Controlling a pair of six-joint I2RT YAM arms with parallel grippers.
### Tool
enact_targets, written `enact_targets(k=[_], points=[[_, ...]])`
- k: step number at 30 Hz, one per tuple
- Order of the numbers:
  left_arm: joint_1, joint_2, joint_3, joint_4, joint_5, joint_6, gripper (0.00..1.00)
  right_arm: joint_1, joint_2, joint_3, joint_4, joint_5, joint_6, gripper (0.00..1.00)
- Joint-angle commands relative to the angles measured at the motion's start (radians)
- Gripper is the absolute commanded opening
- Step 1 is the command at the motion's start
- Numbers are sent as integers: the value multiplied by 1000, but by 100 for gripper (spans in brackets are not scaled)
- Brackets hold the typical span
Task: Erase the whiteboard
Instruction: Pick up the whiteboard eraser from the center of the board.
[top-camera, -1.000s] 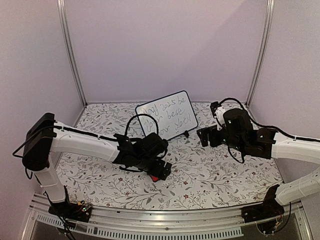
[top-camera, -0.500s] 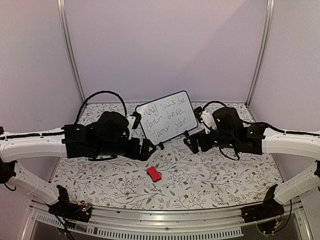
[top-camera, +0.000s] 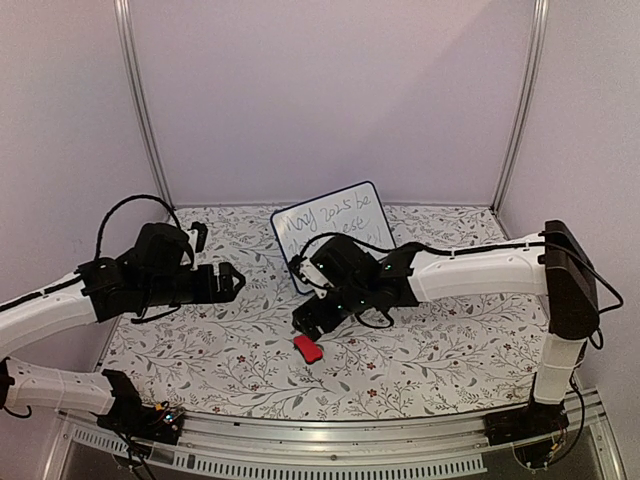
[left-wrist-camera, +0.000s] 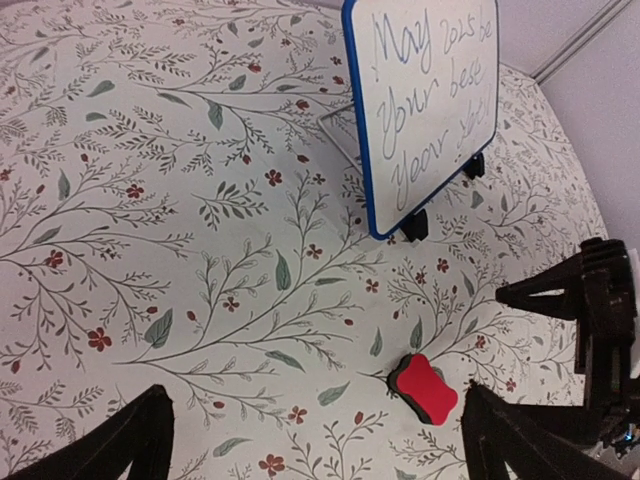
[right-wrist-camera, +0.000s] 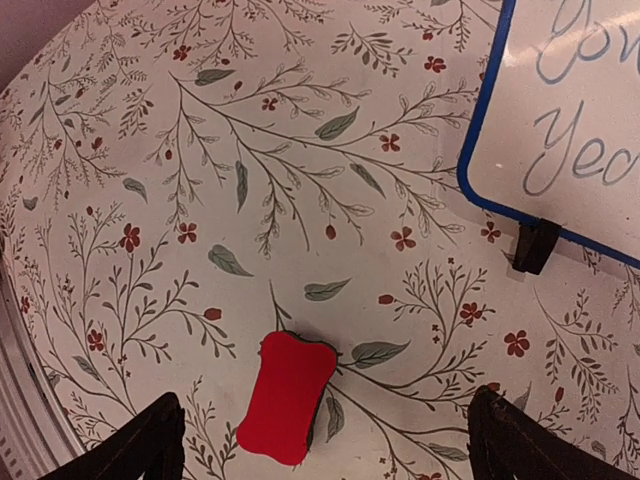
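Note:
The whiteboard (top-camera: 335, 222) stands tilted at the back of the table, blue-framed and covered in handwriting; my right arm hides its lower edge in the top view. It also shows in the left wrist view as the whiteboard (left-wrist-camera: 430, 100) and at the upper right of the right wrist view as the whiteboard (right-wrist-camera: 570, 130). A red eraser (top-camera: 307, 347) lies flat on the cloth in front of it. My right gripper (top-camera: 312, 320) hovers open just above the eraser (right-wrist-camera: 288, 397), apart from it. My left gripper (top-camera: 232, 280) stands open and empty to the left, with the eraser (left-wrist-camera: 424, 389) ahead of it.
A floral tablecloth (top-camera: 440, 350) covers the table. Pale walls and metal posts (top-camera: 145, 110) close in the back and sides. An aluminium rail (top-camera: 330, 445) runs along the near edge. The board's black foot (right-wrist-camera: 535, 245) rests on the cloth near my right gripper.
My left gripper lifted away from the eraser and drew back to the left, leaving the eraser on the cloth. The right arm swung left and down from beside the board to over the eraser.

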Motion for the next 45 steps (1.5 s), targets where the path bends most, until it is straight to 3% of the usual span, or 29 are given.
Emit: enact_targets(k=[1, 17, 26, 36, 45], points=[[27, -35, -22, 2, 17, -10, 100, 21, 72, 47, -110, -8, 25, 96], [41, -20, -35, 28, 22, -7, 100, 72, 185, 109, -149, -15, 83, 78], [42, -49, -39, 29, 14, -8, 100, 79, 243, 179, -195, 48, 102, 75], [42, -62, -57, 54, 17, -6, 100, 80, 283, 231, -242, 50, 114, 60], [43, -59, -64, 73, 18, -2, 100, 92, 297, 243, -254, 57, 124, 53]])
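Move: The whiteboard eraser lies about 10 cm below the right hand, some 4 cm back and 1 cm to its left. The whiteboard's middle stands roughly 16 cm ahead of that hand and 4 cm to its right, its near black foot about 9 cm ahead and 2 cm right. From the left hand the eraser is about 7 cm back, 13 cm right and 16 cm below. Right hand sinks about 8 cm, drawing back slightly, fingers tilting steeper and half closing around the eraser. ##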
